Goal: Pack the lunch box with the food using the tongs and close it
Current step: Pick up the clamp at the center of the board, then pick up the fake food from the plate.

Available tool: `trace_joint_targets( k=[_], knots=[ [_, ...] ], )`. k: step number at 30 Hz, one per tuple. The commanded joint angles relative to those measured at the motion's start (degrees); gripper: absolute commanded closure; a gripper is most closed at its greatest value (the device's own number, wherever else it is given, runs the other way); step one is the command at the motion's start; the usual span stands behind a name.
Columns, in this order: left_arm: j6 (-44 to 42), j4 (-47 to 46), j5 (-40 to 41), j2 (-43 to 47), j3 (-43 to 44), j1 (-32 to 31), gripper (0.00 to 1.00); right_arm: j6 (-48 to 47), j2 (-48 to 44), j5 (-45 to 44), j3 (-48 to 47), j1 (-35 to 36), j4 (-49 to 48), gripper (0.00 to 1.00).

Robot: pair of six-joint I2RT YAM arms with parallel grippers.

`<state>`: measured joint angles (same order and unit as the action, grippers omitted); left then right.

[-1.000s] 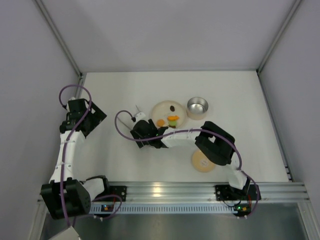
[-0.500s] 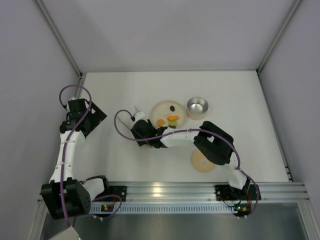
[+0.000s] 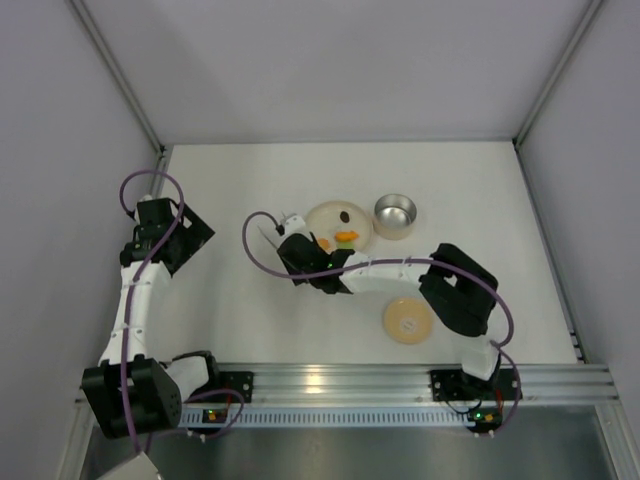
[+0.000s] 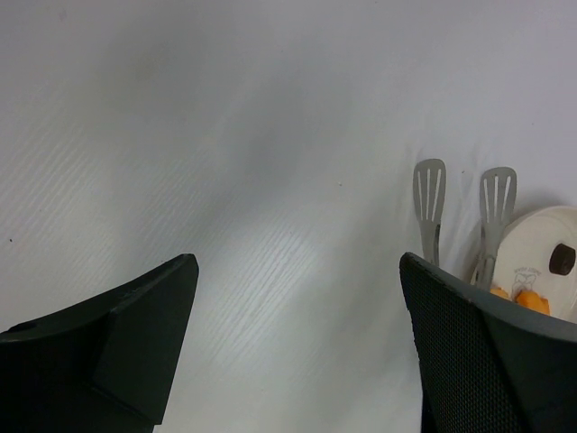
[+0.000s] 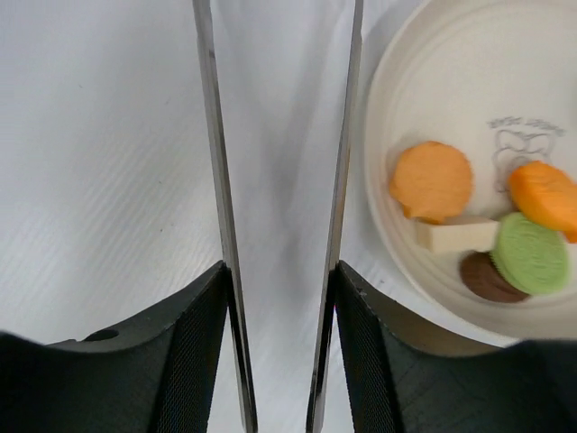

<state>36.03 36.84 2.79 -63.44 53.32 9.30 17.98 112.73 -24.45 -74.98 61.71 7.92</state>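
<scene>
My right gripper (image 5: 279,343) is shut on the tongs (image 5: 213,180), one finger pressed against the outside of each thin metal arm, left of the plate. The tongs' slotted tips (image 4: 429,191) also show in the left wrist view. The food (image 5: 431,180) lies on the cream plate (image 5: 388,108): two orange pieces, a green one (image 5: 532,254), a dark brown one and a pale white block. The lunch box (image 3: 395,214) stands open and shiny just right of the plate (image 3: 330,214). Its tan lid (image 3: 407,320) lies nearer the arms. My left gripper (image 4: 297,343) hangs open over bare table at the far left.
White walls close the table in on the left, back and right. The right arm (image 3: 400,272) arches across the middle, between the plate and the lid. An aluminium rail (image 3: 330,382) runs along the near edge.
The right jaws have narrowed onto the tongs' arms. The right wrist has shifted right and slightly back toward the plate, carrying the tongs. The left arm has not moved.
</scene>
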Motion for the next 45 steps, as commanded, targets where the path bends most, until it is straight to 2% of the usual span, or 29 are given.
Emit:
trace_joint_targets(
  k=[1,13,19,27,37,45],
  knots=[
    [-0.52,-2.04,-0.50,2.09,-0.41,0.28,0.02,-1.28,-10.05,-3.85,-1.04,-0.89,4.01,0.52],
    [-0.70,-2.30,-1.03,2.44,-0.59,0.19,0.02,-2.07,-23.15,-9.03,-1.04,-0.89,14.57,0.50],
    [-0.79,-2.39,-1.38,2.62,-0.59,0.19,0.02,-0.05,-27.03,-11.67,-0.96,-2.03,23.18,0.50],
    [-0.87,-2.65,-2.08,2.71,-0.67,0.19,0.01,1.97,-31.95,-11.60,2.82,-6.86,27.76,0.54],
    [-1.05,-2.56,-2.17,2.79,-0.76,0.19,0.01,0.48,-26.34,-0.97,3.18,-14.07,23.46,0.54],
    [-1.14,-2.56,-2.17,2.71,-0.76,0.19,0.01,0.48,-21.24,2.38,1.24,-15.66,22.22,0.55]
  ],
)
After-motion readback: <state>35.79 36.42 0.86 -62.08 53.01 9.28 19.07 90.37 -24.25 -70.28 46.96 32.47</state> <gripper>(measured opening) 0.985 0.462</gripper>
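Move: The plate of food, towards which the held clamp is carried, has its middle about 10 cm to the right of the right hand, 6 cm ahead and 4 cm below. The orange fish on it lies some 11 cm right and 5 cm ahead; the orange disc is nearer, 6 cm right and 3 cm ahead. The metal pot stands about 23 cm right and 10 cm ahead. From the left hand the plate is some 32 cm right, 5 cm ahead and 14 cm below. The clamp, already gripped and off the board, stays pinched half open in the right fingers as the right hand lifts it about 15 cm, swings it some 17 cm rightward to the plate while turning roughly 15 degrees clockwise, and edges slightly forward. The hand then sinks about 6 cm, its tilt easing back downward, to bring the slotted tips over the food. ##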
